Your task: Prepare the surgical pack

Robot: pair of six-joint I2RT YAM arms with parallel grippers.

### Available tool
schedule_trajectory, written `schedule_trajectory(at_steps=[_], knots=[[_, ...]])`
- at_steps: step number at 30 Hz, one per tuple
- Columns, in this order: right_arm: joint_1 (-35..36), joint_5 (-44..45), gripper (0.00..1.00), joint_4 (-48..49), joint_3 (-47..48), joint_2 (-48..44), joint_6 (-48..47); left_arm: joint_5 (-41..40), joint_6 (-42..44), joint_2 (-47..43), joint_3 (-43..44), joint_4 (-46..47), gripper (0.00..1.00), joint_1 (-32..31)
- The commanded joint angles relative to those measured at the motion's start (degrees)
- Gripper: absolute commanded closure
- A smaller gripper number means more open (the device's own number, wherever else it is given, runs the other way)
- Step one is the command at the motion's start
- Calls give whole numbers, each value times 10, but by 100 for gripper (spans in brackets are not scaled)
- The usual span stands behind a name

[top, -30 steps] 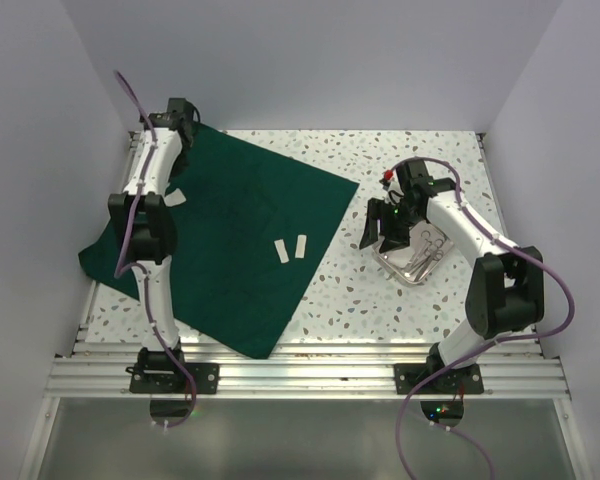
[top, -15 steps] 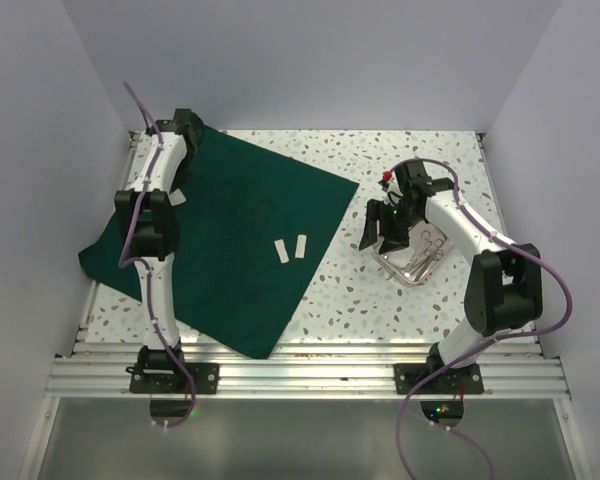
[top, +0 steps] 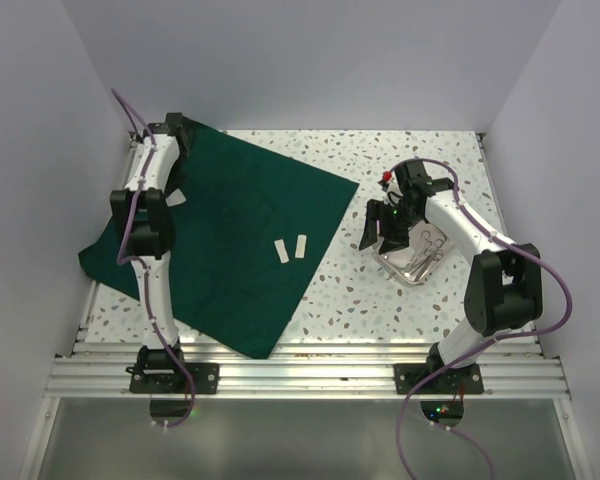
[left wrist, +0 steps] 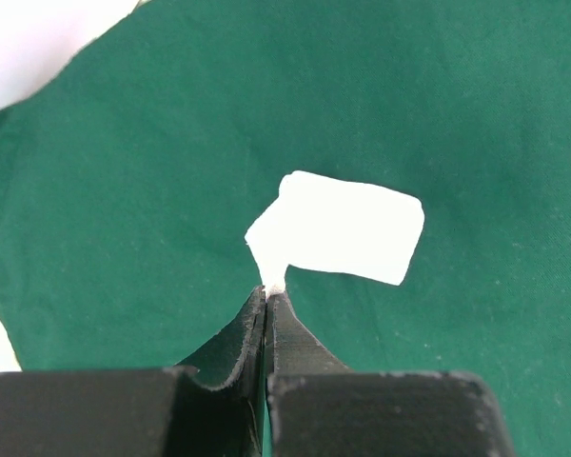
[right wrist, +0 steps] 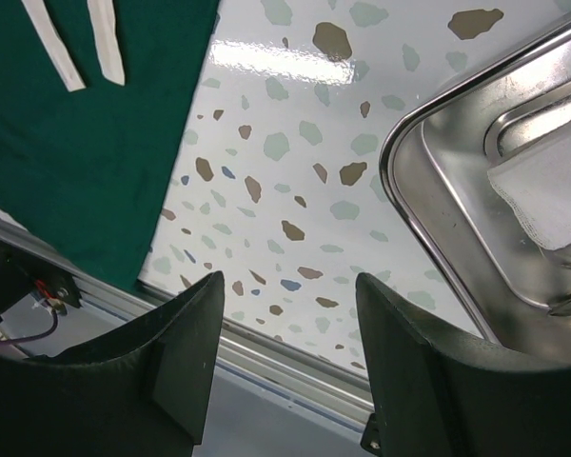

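The surgical pack's dark green cloth (top: pixel 250 230) (left wrist: pixel 457 95) (right wrist: pixel 76 162) lies spread flat on the left half of the table. Two white strips (top: pixel 282 252) (right wrist: pixel 52 48) rest near its right edge. My left gripper (top: pixel 177 130) (left wrist: pixel 266 290) is over the cloth's far left corner, shut, with a corner of a small white piece (left wrist: pixel 338 228) pinched at its tips. My right gripper (top: pixel 373 238) (right wrist: pixel 287 286) hangs open over bare table, just left of the steel tray (top: pixel 405 280) (right wrist: pixel 400 162), which holds steel instruments (top: pixel 430 248) and white gauze (right wrist: pixel 552 190).
The small white piece (top: pixel 177 197) shows on the cloth beside my left forearm. The cloth's near left part drapes past the table's left edge (top: pixel 90 262). Walls close in the table on three sides. An aluminium rail (top: pixel 310 375) runs along the front.
My left wrist has shifted slightly at the cloth's far corner, still shut. The right arm, tray and strips have not moved.
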Motion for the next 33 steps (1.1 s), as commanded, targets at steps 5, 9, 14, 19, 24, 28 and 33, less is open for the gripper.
schedule_trajectory(at_steps=[5, 9, 14, 19, 24, 28, 33], knots=[[3, -11, 39, 6, 12, 9, -10, 32, -22, 20, 5, 17, 100, 6], [3, -9, 39, 7, 9, 9, -10, 47, -30, 26, 9, 21, 100, 6], [3, -9, 39, 8, 9, 11, -10, 49, -36, 28, 9, 28, 100, 6], [3, -9, 39, 7, 5, 13, -11, 62, -50, 34, 8, 38, 100, 7], [3, -8, 39, 7, 4, 12, -12, 71, -65, 43, 11, 47, 100, 9], [3, -7, 39, 7, 2, 13, -13, 82, -69, 49, 12, 55, 100, 14], [3, -6, 38, 7, 1, 16, -13, 90, -73, 50, 13, 64, 100, 20]])
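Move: The left hand already pinches a small white gauze; the other gauze, lying on the green cloth, is almost straight below, about 7 cm down and 1 cm ahead. From this hand, the nearer white strip lies some 27 cm right and 12 cm back, and the farther strip 32 cm right and 11 cm back. From the right hand, the lying gauze is about 54 cm left, 16 cm ahead and 10 cm lower. Left hand, still pinching its gauze, sinks about 5 cm over the lying gauze, drifting forward-right and steepening. ##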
